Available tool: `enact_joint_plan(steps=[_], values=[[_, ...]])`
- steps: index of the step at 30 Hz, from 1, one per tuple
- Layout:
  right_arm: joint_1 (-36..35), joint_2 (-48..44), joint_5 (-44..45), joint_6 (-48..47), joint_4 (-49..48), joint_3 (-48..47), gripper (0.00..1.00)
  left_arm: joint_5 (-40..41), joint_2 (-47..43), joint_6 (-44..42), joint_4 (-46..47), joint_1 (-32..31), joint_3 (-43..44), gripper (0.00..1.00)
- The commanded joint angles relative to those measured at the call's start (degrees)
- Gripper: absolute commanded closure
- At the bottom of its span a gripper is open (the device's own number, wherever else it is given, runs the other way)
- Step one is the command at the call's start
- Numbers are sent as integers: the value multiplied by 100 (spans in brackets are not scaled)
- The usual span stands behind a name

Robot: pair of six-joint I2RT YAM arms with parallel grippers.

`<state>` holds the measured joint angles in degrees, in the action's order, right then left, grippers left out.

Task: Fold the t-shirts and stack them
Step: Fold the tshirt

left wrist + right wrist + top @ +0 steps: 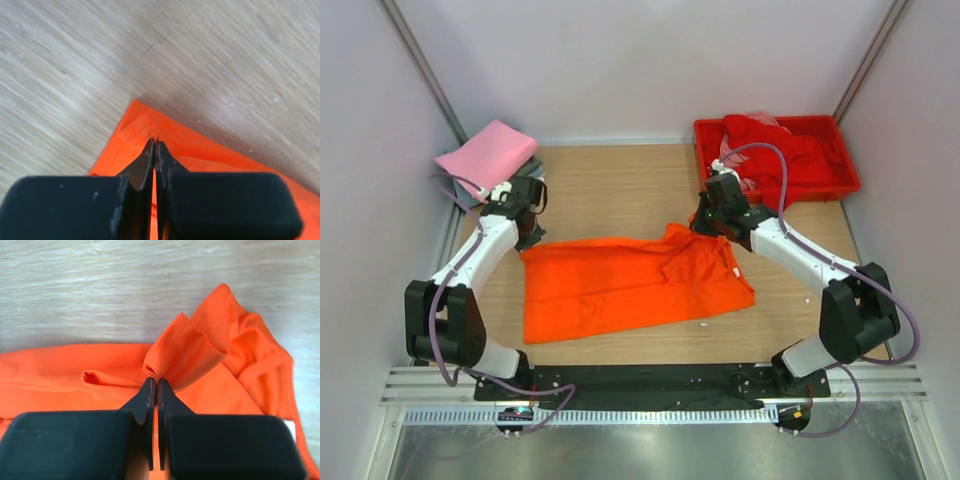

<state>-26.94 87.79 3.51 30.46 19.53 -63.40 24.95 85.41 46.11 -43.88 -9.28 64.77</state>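
Note:
The bright orange t-shirt (620,285) lies spread across the middle of the wooden table. My left gripper (527,240) is shut on its far left corner, seen in the left wrist view (155,142) with the corner (140,131) pinched. My right gripper (705,222) is shut on a raised fold of the shirt's far edge; in the right wrist view (156,380) the fold (185,352) bunches up above the fingertips. A folded pink t-shirt (486,154) lies on a grey one at the far left. Red t-shirts (775,155) fill the tray.
A red plastic tray (842,160) stands at the far right corner. White walls close in the left, right and back sides. The arm bases stand at the near edge on a black rail (640,380).

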Motion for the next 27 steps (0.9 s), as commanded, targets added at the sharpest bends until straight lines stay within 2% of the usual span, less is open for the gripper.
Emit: enact_joint_plan(steps=[1, 15, 19, 21, 22, 23, 24, 26, 27], values=[[-66, -665, 457, 136, 165, 283, 99, 72, -401, -5, -103, -39, -254, 100], [-452, -1799, 765, 522, 596, 1127, 99, 89, -1043, 12, -218, -144, -957, 100], [-681, -2099, 1160, 1004, 919, 1487, 99, 54, -1245, 100, -393, -153, -1159, 100], [-725, -2248, 1441, 1338, 1175, 1637, 99, 10, -1368, 161, -481, -153, -1265, 97], [-725, -2431, 1825, 1514, 1489, 1785, 97, 36, -1473, 301, -655, -153, -1318, 92], [-725, -2520, 1968, 1899, 1666, 1848, 84, 54, -1518, 328, -744, -153, -1318, 78], [-725, -2608, 2057, 1998, 1773, 1927, 77, 54, -1579, 337, -815, -153, -1301, 69], [-716, -2897, 2206, 2261, 2010, 2120, 48, 63, -1763, 338, -990, -153, -1196, 41], [-725, -2986, 2233, 2306, 2081, 2156, 44, 28, -1825, 311, -1035, -153, -1099, 38]])
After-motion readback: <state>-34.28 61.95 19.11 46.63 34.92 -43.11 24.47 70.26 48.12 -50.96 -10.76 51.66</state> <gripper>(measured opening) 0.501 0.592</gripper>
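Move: Both hands hold the lifted far edge of the orange t-shirt. From the left hand, the near-left corner lies about 22 cm straight back and 10 cm down; the folded pile is some 20 cm ahead and 13 cm left. From the right hand, the near-right corner is roughly 17 cm back, 11 cm right and 11 cm down, the white tag about 9 cm back and 8 cm right, and the red bin some 20 cm ahead and 20 cm right. Still pinching the lifted far edge, both hands draw it back over the lying part of the t-shirt towards its near corners, then open and let go while still above the cloth. The left travels about 9 cm almost straight back, sinking slightly; the right goes some 12 cm back and 7 cm to its right, dipping late and turning about 15 degrees clockwise. ##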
